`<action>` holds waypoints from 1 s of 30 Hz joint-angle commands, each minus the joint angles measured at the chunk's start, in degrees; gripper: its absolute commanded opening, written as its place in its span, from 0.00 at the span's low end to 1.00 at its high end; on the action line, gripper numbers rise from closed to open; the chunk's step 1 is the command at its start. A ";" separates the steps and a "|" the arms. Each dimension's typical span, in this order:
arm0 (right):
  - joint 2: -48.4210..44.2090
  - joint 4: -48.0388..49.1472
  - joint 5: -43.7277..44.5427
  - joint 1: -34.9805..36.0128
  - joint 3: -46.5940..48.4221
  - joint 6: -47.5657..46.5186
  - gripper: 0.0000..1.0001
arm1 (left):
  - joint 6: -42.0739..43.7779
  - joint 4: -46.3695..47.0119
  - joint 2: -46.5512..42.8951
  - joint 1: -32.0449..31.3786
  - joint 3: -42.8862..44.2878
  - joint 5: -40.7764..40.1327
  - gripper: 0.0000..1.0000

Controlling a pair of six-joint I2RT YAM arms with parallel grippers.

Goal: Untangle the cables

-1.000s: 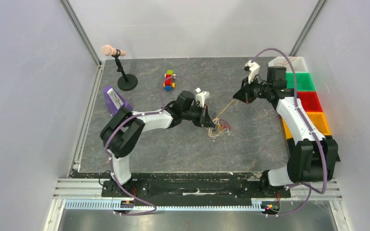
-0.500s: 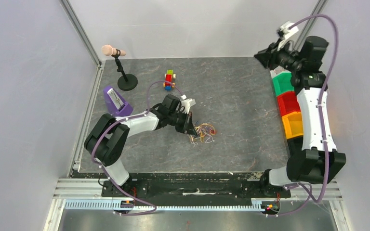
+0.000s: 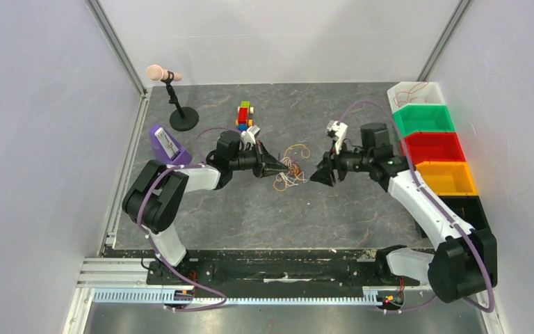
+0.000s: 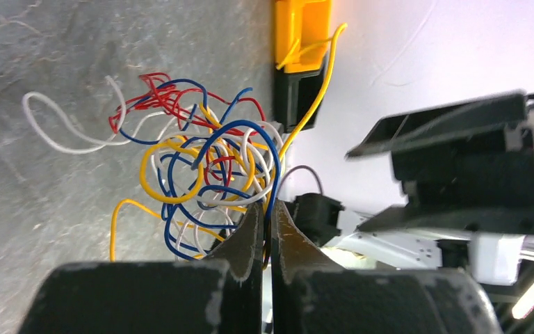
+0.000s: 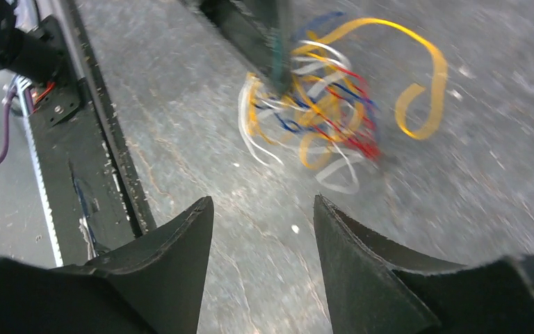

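The cables (image 3: 293, 167) are a small tangle of thin orange, yellow, red, blue and white loops near the middle of the dark mat. My left gripper (image 3: 282, 168) points right, its tips in the bunch's left side. In the left wrist view my left gripper (image 4: 268, 209) is shut on strands of the cables (image 4: 201, 160), with blue and yellow wire running between the jaws. My right gripper (image 3: 318, 175) faces the bunch from the right, a short gap away. In the right wrist view my right gripper (image 5: 263, 203) stands open and empty, the cables (image 5: 320, 104) ahead of it.
A microphone on a stand (image 3: 172, 96) is at the back left, a purple object (image 3: 167, 145) below it, and a coloured block toy (image 3: 243, 115) behind the left gripper. White (image 3: 417, 90), green (image 3: 427, 118), red (image 3: 437, 146) and orange (image 3: 448, 177) bins line the right edge.
My left gripper opened and shut again, and carried the bunch left and back. My right arm swung up to the bins, then came down beside the bunch, and its jaws opened.
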 commanded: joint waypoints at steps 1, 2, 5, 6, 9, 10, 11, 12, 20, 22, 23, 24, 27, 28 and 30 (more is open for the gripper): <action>0.02 11.30 2.70 8.29 -2.84 2.12 0.59 | -12.08 10.82 1.28 -0.35 -0.58 1.24 0.02; 0.73 12.88 3.51 9.87 -3.08 2.33 0.60 | -12.13 10.96 1.29 -0.35 -0.49 1.34 0.02; 3.67 16.38 6.17 14.24 -2.98 1.78 0.60 | -12.46 11.01 0.76 -0.38 -0.81 1.26 0.02; 4.45 17.07 6.89 15.03 -2.82 1.61 0.59 | -12.45 11.05 0.53 -0.36 -0.91 1.24 0.02; 6.46 18.92 8.73 16.55 -2.45 0.68 0.56 | -12.48 11.09 0.00 -0.31 -1.24 1.16 0.02; 7.07 19.50 9.54 16.85 -2.54 0.13 0.53 | -12.53 11.33 -0.19 -0.29 -1.41 1.20 0.02; 7.37 19.95 10.60 16.95 -2.65 -0.30 0.50 | -12.59 11.72 -0.31 -0.27 -1.58 1.25 0.02; 7.81 20.29 11.17 16.96 -2.75 -0.87 0.48 | -12.78 11.91 -0.44 -0.27 -1.69 1.34 0.02; 10.28 19.18 12.15 16.97 -3.46 -5.71 0.31 | -13.50 12.72 -1.09 0.21 -2.25 1.29 0.02; 10.43 17.80 11.42 16.90 -3.16 -6.20 0.23 | -13.81 12.91 -1.17 0.64 -2.29 0.99 0.02; 10.47 16.91 10.88 16.95 -3.03 -6.67 0.15 | -13.93 13.13 -1.14 0.82 -2.34 0.92 0.02; 10.36 16.04 10.56 16.97 -2.94 -7.10 0.02 | -13.90 13.16 -1.17 1.00 -2.22 0.83 0.02; 8.63 13.34 13.52 16.98 -2.93 -7.77 0.00 | -12.62 12.24 -2.01 2.09 -2.23 0.65 0.03; 7.42 12.66 15.23 16.89 -2.93 -7.93 0.00 | -11.69 10.83 -2.49 2.61 -2.53 0.35 0.06; 4.24 12.30 19.38 16.41 -3.18 -8.11 0.00 | -9.06 7.33 -3.98 4.09 -3.46 -0.49 0.14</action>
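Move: The white loop hanging from the near side of the tangle is about 8 cm to the right hand's left, level with it front to back and some 6 cm below. The tangle's middle is roughly 10 cm left and 3 cm ahead; its loose yellow loop sticks out about 8 cm left and 11 cm ahead. From the left hand, which already pinches the tangle, the white loop lies about 4 cm to the right, 3 cm back and slightly lower. The right fingers come to pinch the white loop beside the left gripper: the open right hand swings left about 8 cm, bowing slightly back and forward again, while sinking some 6 cm and turning a little counter-clockwise, and its fingers close from over half open to shut. The left hand keeps its pinch on the tangle and rises about 2 cm. ##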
